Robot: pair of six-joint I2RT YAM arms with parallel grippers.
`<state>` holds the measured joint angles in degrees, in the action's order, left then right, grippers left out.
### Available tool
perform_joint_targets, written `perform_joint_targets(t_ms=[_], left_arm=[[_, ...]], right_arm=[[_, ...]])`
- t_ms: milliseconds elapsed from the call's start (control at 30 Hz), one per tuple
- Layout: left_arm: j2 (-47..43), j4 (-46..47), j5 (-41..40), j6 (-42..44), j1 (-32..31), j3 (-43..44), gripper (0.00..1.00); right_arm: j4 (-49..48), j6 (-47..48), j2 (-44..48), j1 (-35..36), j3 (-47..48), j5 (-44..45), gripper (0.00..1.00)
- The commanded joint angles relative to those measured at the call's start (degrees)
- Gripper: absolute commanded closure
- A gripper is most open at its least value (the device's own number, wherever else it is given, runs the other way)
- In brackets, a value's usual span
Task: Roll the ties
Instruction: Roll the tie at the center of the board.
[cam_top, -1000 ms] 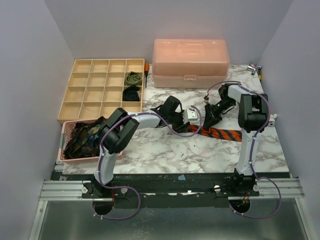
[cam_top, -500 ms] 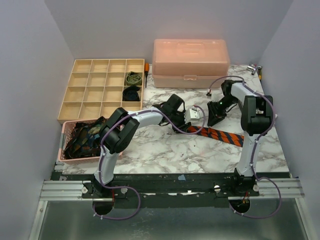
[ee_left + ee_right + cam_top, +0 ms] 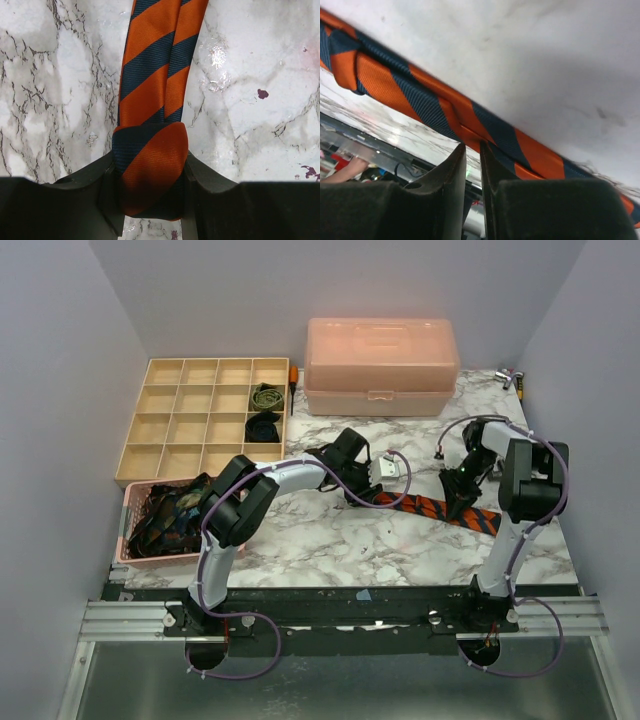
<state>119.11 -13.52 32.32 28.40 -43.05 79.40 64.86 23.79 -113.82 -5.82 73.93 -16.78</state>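
Observation:
An orange-and-navy striped tie (image 3: 440, 508) lies across the marble table (image 3: 330, 535) right of centre. Its left end is rolled into a small coil (image 3: 150, 170), and my left gripper (image 3: 150, 172) is shut on that coil from both sides. The rest of the striped tie (image 3: 155, 65) runs straight away from the coil, flat on the table. My right gripper (image 3: 462, 504) stands low over the tie's far part. Its fingers (image 3: 455, 170) are almost together, with the tips at the folded edge of the striped tie (image 3: 435, 107).
A pink basket (image 3: 130, 530) at the front left holds several loose dark ties (image 3: 170, 512). The wooden compartment tray (image 3: 205, 415) holds an olive rolled tie (image 3: 267, 397) and a dark one (image 3: 263, 426). A pink lidded box (image 3: 380, 365) stands at the back, with small tools (image 3: 512, 378) at the back right.
My right gripper has slid right and nearer along the striped tie, and the tie's free end has swung toward the front right. The left gripper has kept its hold on the coil.

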Motion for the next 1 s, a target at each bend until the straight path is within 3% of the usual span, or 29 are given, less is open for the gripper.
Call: perform_joint_targets(t_ms=[0, 133, 300, 400, 500, 633, 767, 967], left_arm=[[4.73, -14.14, -6.59, -0.9, 0.33, -3.81, 1.0], [4.95, -14.46, -6.81, -1.01, 0.08, -3.57, 1.0], [5.5, -14.88, -6.75, -0.91, 0.04, -3.05, 1.0], [5.52, -14.93, -6.5, -0.81, 0.0, -2.96, 1.0], [5.51, -14.87, -6.48, -0.63, 0.04, -3.11, 1.0], [5.5, -15.13, -6.19, -0.31, 0.0, -3.18, 1.0], [5.6, -15.25, -6.11, -0.27, -0.02, -3.16, 1.0], [5.73, -15.47, -6.19, -0.33, -0.02, -3.07, 1.0]], right_arm=[[-5.77, 1.37, -8.28, -1.73, 8.57, 7.95, 0.78], [-3.72, 3.01, -11.37, -1.8, 14.39, 8.0, 0.77], [-2.75, 4.54, -8.92, -1.83, 12.86, 8.38, 0.75], [0.74, 4.34, -5.5, -1.74, 14.53, -0.99, 0.67], [5.97, 2.12, -4.09, -1.37, 18.3, -16.92, 0.55], [3.29, -4.78, -5.29, 1.67, 16.99, -36.19, 0.51], [-4.63, -13.94, -7.97, 5.81, 13.98, -45.09, 0.55], [-13.39, -20.25, -8.11, 13.66, 10.81, -47.77, 0.55]])
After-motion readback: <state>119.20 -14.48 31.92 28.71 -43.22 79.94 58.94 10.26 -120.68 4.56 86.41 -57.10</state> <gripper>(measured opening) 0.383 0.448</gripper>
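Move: The tie roll sits pinched between my left hand's fingers. From my right hand it is about 20 cm to the left and 4 cm farther out, at nearly the same height. The tail's near edge lies right at my right fingertips, barely 1 cm ahead and 1 cm below. The tail's loop is some 9 cm to my right hand's left and 3 cm ahead; its free end is about 11 cm right and 3 cm back. With my right fingertips low on the tail's near side, I sweep it forward about 5 cm, drifting slightly right. After a brief stop I open those fingers partway, lift about 6 cm and swing some 18 cm left over the tail to the tie roll, rolling the wrist about 40 degrees, its left side rising. My left hand stays put, keeping its pinch on the roll. ##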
